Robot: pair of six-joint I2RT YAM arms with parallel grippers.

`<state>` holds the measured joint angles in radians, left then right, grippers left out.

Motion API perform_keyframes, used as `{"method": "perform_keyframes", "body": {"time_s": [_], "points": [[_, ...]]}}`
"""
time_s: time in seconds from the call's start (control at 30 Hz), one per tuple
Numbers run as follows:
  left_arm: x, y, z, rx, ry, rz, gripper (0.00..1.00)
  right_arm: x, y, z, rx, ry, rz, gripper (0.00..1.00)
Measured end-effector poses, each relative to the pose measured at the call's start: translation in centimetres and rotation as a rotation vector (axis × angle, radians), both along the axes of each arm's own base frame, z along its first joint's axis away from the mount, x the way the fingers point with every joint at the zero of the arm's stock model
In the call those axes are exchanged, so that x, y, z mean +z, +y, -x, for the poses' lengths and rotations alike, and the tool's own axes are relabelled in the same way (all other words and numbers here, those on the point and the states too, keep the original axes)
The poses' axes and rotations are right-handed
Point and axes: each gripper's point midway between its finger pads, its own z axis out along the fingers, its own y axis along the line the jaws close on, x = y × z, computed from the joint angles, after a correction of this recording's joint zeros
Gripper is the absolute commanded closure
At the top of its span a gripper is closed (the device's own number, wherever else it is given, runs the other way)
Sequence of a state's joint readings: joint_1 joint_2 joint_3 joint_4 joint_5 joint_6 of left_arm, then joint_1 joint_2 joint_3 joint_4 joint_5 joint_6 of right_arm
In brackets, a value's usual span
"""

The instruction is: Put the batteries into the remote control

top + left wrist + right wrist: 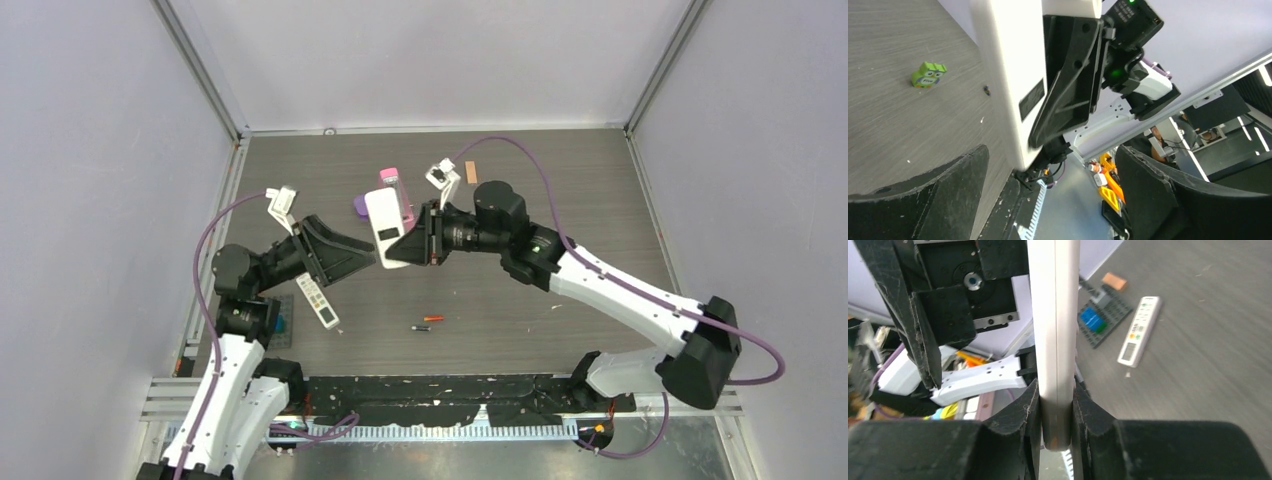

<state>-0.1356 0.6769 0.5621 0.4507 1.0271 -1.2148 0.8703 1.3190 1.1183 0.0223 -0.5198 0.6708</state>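
Observation:
My right gripper (pixel 400 250) is shut on the lower end of a white remote control (pixel 383 222) and holds it up above the table. In the right wrist view the remote control (pixel 1054 315) stands edge-on, pinched between the two fingers of that gripper (pixel 1055 415). My left gripper (pixel 352 262) is open wide just left of it. The remote control (pixel 1008 75) stands ahead of the spread left fingers (pixel 948 200), not touching them. A red-orange battery (pixel 433 319) and a dark one (pixel 420 327) lie on the table nearer the arms.
A second, slimmer remote (pixel 318 300) lies by the left arm, next to a dark brick plate (pixel 1100 315). A pink item (pixel 397 187), a purple piece (pixel 360 206) and a brown block (pixel 471 172) sit further back. A green owl block (pixel 928 74) lies on the table.

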Motion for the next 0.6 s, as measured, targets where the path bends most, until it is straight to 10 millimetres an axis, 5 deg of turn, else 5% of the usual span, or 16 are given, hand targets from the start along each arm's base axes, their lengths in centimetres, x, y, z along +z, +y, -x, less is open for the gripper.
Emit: {"method": "perform_keyframes", "body": {"time_s": [0.27,0.4,0.5,0.6], "points": [[-1.8,1.2,-0.8,0.161,-0.006,-0.130,0.01,1.8,-8.2,-4.7,-0.374,-0.159,0.151,0.95],[-3.4,1.7,-1.2,0.208,0.030,-0.180,0.00,-0.1,-16.5,-10.3,-0.700,-0.169,0.350,0.95],[-4.6,1.9,-1.7,0.231,0.074,-0.207,0.00,-4.1,-24.8,-13.8,-0.942,-0.108,0.589,0.95],[-5.6,2.1,-1.8,0.244,0.104,-0.233,0.00,-8.3,-32.1,-15.2,-1.109,-0.034,0.834,0.95]]}}
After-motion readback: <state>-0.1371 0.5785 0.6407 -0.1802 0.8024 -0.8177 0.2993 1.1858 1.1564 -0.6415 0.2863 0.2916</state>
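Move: The right hand holds the white remote control and heads for the open table around the green owl, about 15 cm ahead, 26 to its right and 29 below. From this hand, the metal disc lies some 4 cm ahead and 44 right, the pink metronome about 24 ahead and 2 left, both on the table. From the left hand, the owl is roughly 16 cm ahead, 35 right and 32 below. Right swings the held remote clockwise, 32 cm right and forward towards the owl; open left sinks 6 cm. ##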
